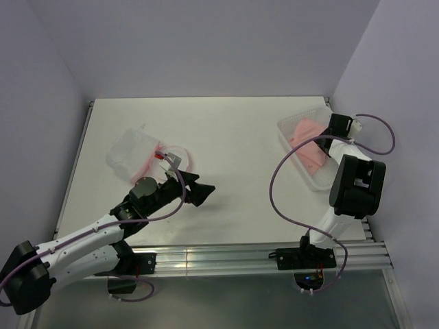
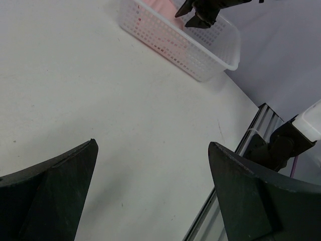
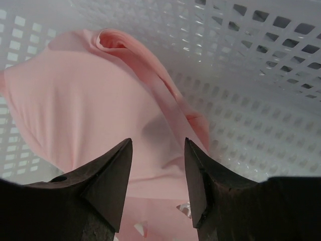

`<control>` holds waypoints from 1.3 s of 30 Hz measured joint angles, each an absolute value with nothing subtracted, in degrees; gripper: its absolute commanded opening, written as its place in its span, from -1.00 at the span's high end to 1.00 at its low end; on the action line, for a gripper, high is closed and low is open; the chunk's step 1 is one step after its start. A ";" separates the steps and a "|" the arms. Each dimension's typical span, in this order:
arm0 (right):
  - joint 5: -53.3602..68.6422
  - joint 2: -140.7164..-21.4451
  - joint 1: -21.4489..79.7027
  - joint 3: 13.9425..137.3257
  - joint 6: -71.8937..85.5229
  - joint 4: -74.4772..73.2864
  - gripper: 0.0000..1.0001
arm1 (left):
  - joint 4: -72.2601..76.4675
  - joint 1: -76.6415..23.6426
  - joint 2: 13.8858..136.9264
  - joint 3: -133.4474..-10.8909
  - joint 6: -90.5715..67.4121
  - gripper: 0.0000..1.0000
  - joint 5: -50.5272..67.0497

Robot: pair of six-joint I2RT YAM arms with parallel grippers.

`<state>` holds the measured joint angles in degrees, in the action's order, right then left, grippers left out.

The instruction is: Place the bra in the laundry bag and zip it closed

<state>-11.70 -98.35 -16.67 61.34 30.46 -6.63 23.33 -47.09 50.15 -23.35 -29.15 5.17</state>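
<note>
The light-pink bra (image 1: 306, 142) lies crumpled in the white perforated basket (image 1: 291, 125) at the far right. My right gripper (image 1: 322, 137) reaches down into that basket. In the right wrist view its jaws (image 3: 158, 141) stand apart just above the bra (image 3: 90, 100), with pink fabric showing in the gap and nothing pinched. The laundry bag (image 1: 134, 154), a translucent mesh pouch with pink trim, lies on the table at the left. My left gripper (image 1: 201, 192) hovers to the right of the bag, wide open (image 2: 153, 146) and empty over bare table.
The basket (image 2: 200, 55) sits close to the right wall, its perforated sides (image 3: 251, 75) enclosing my right gripper (image 2: 200, 12). An aluminium rail (image 1: 260, 255) runs along the table's near edge. Purple cables loop from both arms.
</note>
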 measured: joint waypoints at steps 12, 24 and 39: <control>-8.80 -98.39 -16.88 59.16 32.97 -6.35 0.03 | 23.33 -47.09 51.81 -23.35 -28.91 -0.97 4.58; -7.44 -96.68 -16.93 55.53 34.48 -3.68 1.00 | 23.33 -47.09 51.86 -23.33 -28.47 -0.97 3.95; -7.79 -61.43 -8.75 48.88 35.27 13.26 1.00 | 24.32 -47.13 53.87 -23.33 -28.29 -0.96 3.66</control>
<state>-7.79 -61.43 -8.75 48.88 35.27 13.26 24.32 -47.13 53.87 -23.33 -28.29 3.66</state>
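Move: In the basket, the bra's middle lies about 4 cm ahead of the half-open right hand, 4 cm to its left and some 4 cm below it. The basket's middle is roughly 3 cm ahead and 3 cm to the right of the right hand, about as far below. For the idle left hand the bra is around 53 cm to the right, 25 cm ahead and 17 cm lower. Easing down about 2.5 cm, with a small shift left and back, the right hand settles into the bra's near part and shuts its half-open fingers, pinching the cloth. Then the right hand rises quickly by some 27 cm, veering left late in the lift, while the wrist tips the fingers up by about 45 degrees until they point roughly level. ##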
